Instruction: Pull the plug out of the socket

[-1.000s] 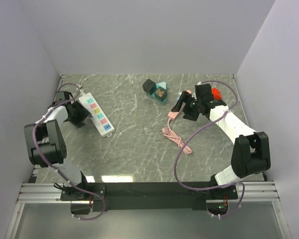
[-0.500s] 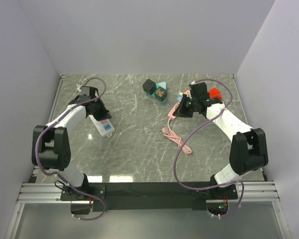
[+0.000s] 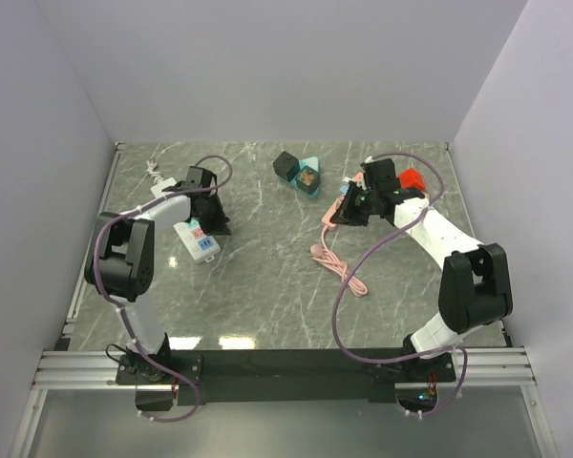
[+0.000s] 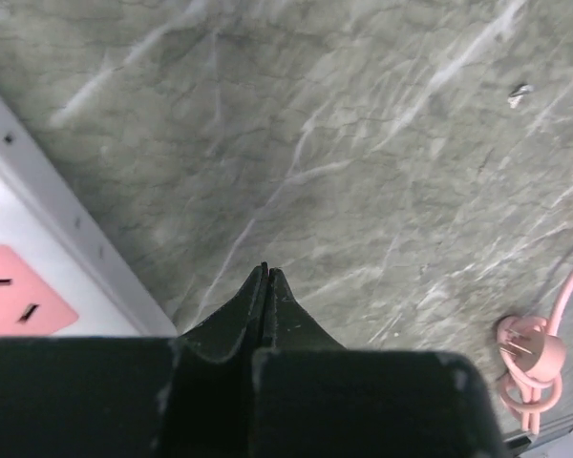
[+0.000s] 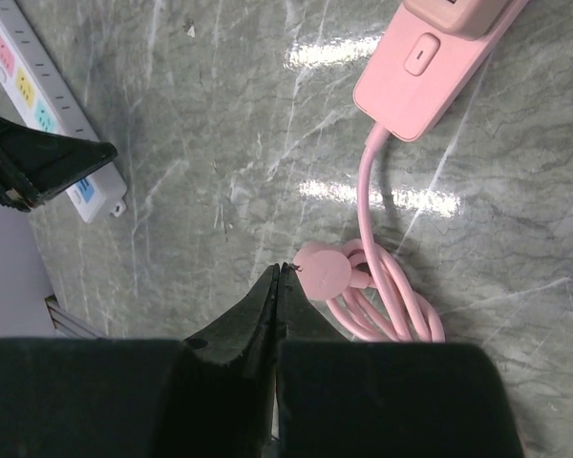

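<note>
A white power strip (image 3: 197, 239) with coloured sockets lies at the left, and its edge (image 4: 48, 277) shows in the left wrist view. My left gripper (image 3: 216, 225) hangs at its right side, shut on nothing (image 4: 267, 273). A pink power strip (image 5: 430, 57) lies at the right, largely under my right arm in the top view. Its pink cord (image 3: 339, 267) is coiled on the table, and the round pink plug (image 5: 323, 270) is caught in the coil. My right gripper (image 5: 279, 269) is shut, empty, with its tips over the near end of the pink strip.
A black block and a teal piece (image 3: 299, 172) stand together at the back middle. A red object (image 3: 413, 178) sits behind the right arm. Walls close the table on three sides. The marble top (image 3: 267, 277) lies between the two strips.
Both grippers have shut. The left arm swung from the left of the white strip over to its right side. The right gripper shifted slightly left above the pink strip.
</note>
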{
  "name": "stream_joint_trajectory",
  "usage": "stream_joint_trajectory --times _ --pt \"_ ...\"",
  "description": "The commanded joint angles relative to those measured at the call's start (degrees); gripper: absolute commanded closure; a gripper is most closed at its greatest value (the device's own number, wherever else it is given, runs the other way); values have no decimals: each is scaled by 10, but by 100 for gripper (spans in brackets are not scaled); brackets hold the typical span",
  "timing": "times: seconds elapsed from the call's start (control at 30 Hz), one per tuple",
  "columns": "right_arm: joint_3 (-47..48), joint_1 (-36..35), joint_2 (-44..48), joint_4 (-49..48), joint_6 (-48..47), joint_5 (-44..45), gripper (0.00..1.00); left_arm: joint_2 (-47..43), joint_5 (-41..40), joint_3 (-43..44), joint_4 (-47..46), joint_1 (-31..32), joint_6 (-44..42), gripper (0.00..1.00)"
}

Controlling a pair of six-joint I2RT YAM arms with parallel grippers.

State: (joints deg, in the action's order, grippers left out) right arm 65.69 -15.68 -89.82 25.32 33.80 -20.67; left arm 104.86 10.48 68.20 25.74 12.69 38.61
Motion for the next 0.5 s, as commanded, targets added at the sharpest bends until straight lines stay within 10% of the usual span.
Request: stream_joint_trajectory --times 0.0,0.47 --pt "24 -7 -11 -15 3 -9 100 -6 -21 -13 4 -1 -17 99" --pt "19 -15 -30 -31 11 -24 100 -98 -140 -112 27 -15 4 99"
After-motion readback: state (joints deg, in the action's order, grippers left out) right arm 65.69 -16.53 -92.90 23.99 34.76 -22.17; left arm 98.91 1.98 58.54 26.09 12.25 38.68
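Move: The near end of the white power strip lies about 6 cm to the left of the left hand and 4 cm back, some 2 cm lower; the strip runs outward and left from there, its middle 11 cm left and 3 cm ahead. The round pink plug is about 23 cm to the left hand's right and 4 cm back. From the right hand, the strip's near end is some 32 cm left, 1 cm back and 12 cm below. Down about 2 cm first while drawing back, then level, the left hand sweeps back and left, roughly 4 cm each way, with its fingers still shut. The tips come up against the right-hand side of the white power strip close to its near end and push it sideways, the wrist rolling slightly with its left side rising. The right hand, also shut, sinks 1.5 cm and edges left above the pink cable. ##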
